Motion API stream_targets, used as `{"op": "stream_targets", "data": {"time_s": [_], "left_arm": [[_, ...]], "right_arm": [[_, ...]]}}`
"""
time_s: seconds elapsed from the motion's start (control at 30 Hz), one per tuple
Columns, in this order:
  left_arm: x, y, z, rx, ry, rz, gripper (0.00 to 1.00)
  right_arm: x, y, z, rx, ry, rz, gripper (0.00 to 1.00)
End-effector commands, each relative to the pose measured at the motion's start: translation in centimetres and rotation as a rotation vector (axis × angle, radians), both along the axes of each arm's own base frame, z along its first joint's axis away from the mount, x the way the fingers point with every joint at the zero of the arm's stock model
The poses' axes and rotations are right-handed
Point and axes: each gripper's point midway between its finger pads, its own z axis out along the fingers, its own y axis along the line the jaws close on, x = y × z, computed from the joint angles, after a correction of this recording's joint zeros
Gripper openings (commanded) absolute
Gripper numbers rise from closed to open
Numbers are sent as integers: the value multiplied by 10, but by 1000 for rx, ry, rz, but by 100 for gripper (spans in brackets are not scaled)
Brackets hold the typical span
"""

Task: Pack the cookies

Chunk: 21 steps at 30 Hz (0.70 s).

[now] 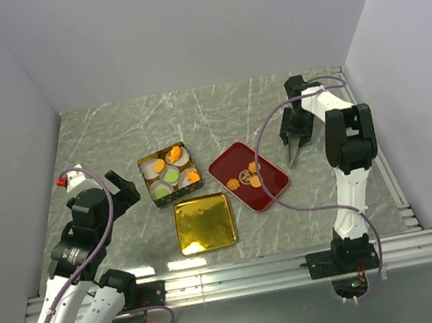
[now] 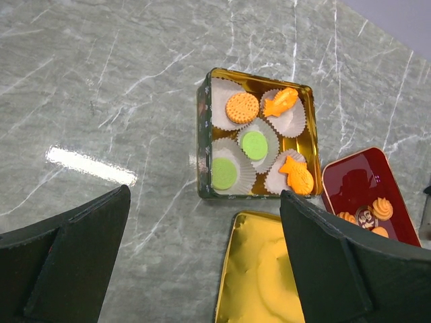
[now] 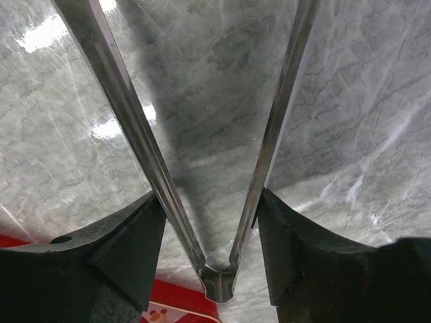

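Note:
Several cookies (image 2: 242,108), orange and green, lie in white paper cups inside the gold tin (image 2: 201,134). A few more cookies (image 1: 246,180) lie on the red tray (image 1: 229,163). My right gripper (image 1: 293,138) hangs just right of the tray, opening around metal tongs (image 3: 273,134). The tongs' arms spread in a V between my fingers (image 3: 128,249), and their tips run out of the wrist view. My left gripper (image 2: 202,262) is open and holds nothing. It hovers over bare table left of the gold lid (image 2: 262,276).
The gold lid (image 1: 205,223) lies flat in front of the tin (image 1: 143,159) and left of the red tray's near end. A corner of the red tray (image 3: 172,297) shows under my right gripper. White walls close in the table on three sides.

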Motion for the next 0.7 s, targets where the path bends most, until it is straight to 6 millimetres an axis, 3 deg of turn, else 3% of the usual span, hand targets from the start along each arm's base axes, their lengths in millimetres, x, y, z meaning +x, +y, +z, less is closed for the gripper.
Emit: {"op": "stream_targets", "data": {"time_s": [0.0,0.23,0.3,0.37,0.53,0.67], "left_arm": [[4,-2,18,-14,-47,-8,99],[4,0,15,-11,-37,7,99],[4,1,15,-10,-38,14,99],[4,2,14,-7,-31,23,99],[5,3,12,-4,-23,28,100],[6,3,11,3,-22,26,99]], "right_arm": [[6,-5,3,-10,-34,-11,63],[7,-6,8,-16,-39,-19,72],[9,-9,16,-38,-54,-27,86],[11,-9,31,-40,-89,-35,97],[16,4,79,-37,-192,-16,98],[17,44,135,-6,-308,67,99]]}}
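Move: The right hand is still on the tongs, whose middle lies practically between its fingers, about 1 cm lower at table level, the joined end pointing back towards the robot. The red tray is some 19 cm to this hand's left and 12 cm back; the cookie box stands about 44 cm left and 7 cm back, both a centimetre or so lower. From the idle left hand the tongs are roughly 54 cm right, 19 cm ahead and 21 cm down. Staying low at the table, the right hand spreads its already loosening fingers from a bit over half open to fully open, so that the pads come free of the outer sides of the tongs' two arms. Then it lifts away, nearly straight up by about 5 cm and gathering speed, starting to drift slightly left at the end while the wrist tips the fingers forward by some 5 to 10 degrees. ##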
